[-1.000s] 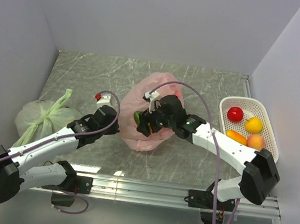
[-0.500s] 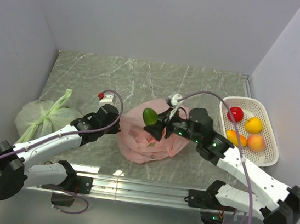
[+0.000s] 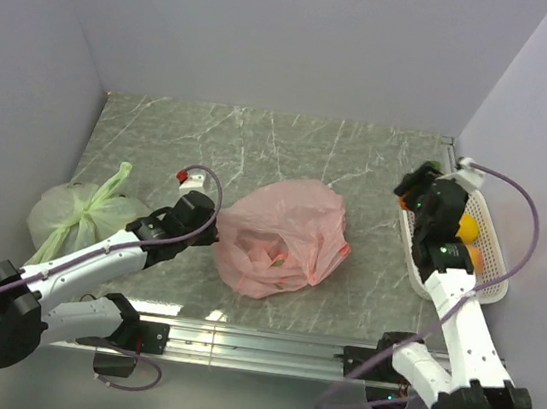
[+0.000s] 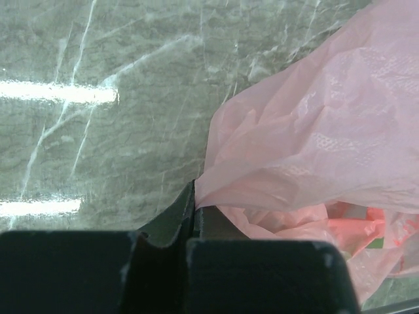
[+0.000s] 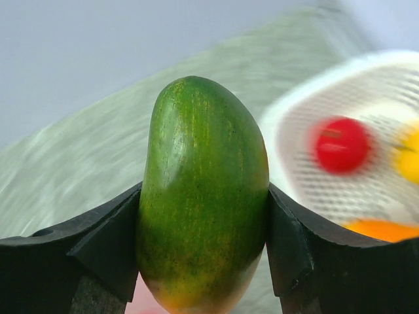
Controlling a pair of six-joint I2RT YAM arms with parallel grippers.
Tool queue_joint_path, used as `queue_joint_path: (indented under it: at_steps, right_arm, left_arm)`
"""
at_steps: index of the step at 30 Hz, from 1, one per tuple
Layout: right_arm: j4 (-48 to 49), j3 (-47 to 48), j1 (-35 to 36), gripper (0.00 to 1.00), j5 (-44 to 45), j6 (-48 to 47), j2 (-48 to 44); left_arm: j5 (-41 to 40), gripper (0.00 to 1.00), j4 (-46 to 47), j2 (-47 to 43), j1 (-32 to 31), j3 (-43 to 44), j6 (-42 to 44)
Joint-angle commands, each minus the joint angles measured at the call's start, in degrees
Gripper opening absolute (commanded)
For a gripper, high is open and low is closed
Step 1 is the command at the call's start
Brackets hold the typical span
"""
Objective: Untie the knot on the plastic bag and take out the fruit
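The pink plastic bag lies crumpled mid-table, its mouth slack; the knot is out of view. My left gripper is at the bag's left edge. In the left wrist view that gripper is shut on a fold of the pink bag. Reddish print shows on the plastic. My right gripper hovers at the left rim of the white basket. The right wrist view shows my right gripper shut on a green, oval fruit with a yellowing tip.
The basket holds a red fruit, a yellow one and an orange one. A tied pale green bag sits at the far left by the wall. Walls enclose the table on three sides.
My right arm has lifted the green fruit out of the pink bag and swung right to the basket. The bag has slumped flatter. My left gripper stays on the bag's edge.
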Motion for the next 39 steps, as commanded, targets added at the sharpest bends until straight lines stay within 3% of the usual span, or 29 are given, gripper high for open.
queue_joint_path:
  at_steps: [1,4,8,9,11,12,14,19,24,29,33,39]
  right_arm:
    - [-1.0,-2.3,-9.2,0.12,6.6,9.0,2.9]
    - [-0.5,-4.1,-17.4,0.18,3.8,13.3,7.8]
    - [-1.5,-3.8,-21.1,0.28,2.9,15.1,13.4]
    - [-1.8,-3.7,-21.5,0.52,3.1,15.3,13.8]
    - [-2.9,-3.4,-22.1,0.74,4.0,16.3,13.9]
    - [-3.5,-3.4,-22.2,0.9,4.6,16.7,13.7]
    - [-5.5,-2.5,-22.4,1.0,5.9,17.5,12.7]
    - [-10.0,0.2,-22.3,1.0,5.1,17.6,7.6]
    - [-8.8,-0.4,-22.2,1.0,-3.3,15.9,-3.8]
    - [-8.4,0.2,-17.4,1.0,-5.3,15.0,-13.7]
    - [-5.5,-1.2,-14.8,1.0,-13.3,15.0,-19.5]
    - [-6.9,-2.0,-12.3,1.0,-18.4,13.3,-27.6]
  left_arm:
    - [0.0,0.01,0.2,-2.5,0.2,0.5,0.4]
    - [-0.5,0.01,-0.3,-3.4,0.2,0.5,0.4]
    - [-1.3,0.01,-1.0,-3.7,0.2,1.0,0.0]
    - [-1.2,0.01,-1.2,-3.4,0.2,1.2,0.1]
    - [-1.5,0.0,-1.3,-3.2,0.2,2.1,0.2]
    - [-1.5,0.01,-1.3,-2.7,0.2,2.5,0.4]
    - [-1.5,0.01,-1.3,-2.0,0.1,4.1,1.0]
    - [-1.5,0.01,-1.5,1.1,0.2,8.7,2.1]
    - [-4.9,0.0,-2.1,4.3,1.2,13.6,3.0]
    - [-3.2,0.01,-2.1,7.6,7.0,19.1,5.1]
    - [-1.9,0.03,-2.7,10.9,13.5,25.4,6.1]
    - [-1.9,0.06,-0.1,14.4,22.0,29.2,6.7]
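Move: The right gripper holds the green mango; the middle of the white basket is level with it, about 16 cm to its right and some 21 cm below. From this hand, in the basket, the red fruit lies 6 cm ahead and 11 cm right, the orange mango 3 cm back and 10 cm right, the yellow fruit 2 cm ahead and 18 cm right. From the left gripper, pinching the pink bag's edge, the bag's middle lies 16 cm right, 4 cm ahead and slightly below. Swing the right gripper right and down, about 13 cm each, turning some 30 degrees clockwise, and open it fully to let go of the green mango in the basket. Then lift it clear about 20 cm, drawing left and back. Keep the left fingers on the bag's edge, raise slightly, then drag it about 13 cm forward with more rise and some left. ##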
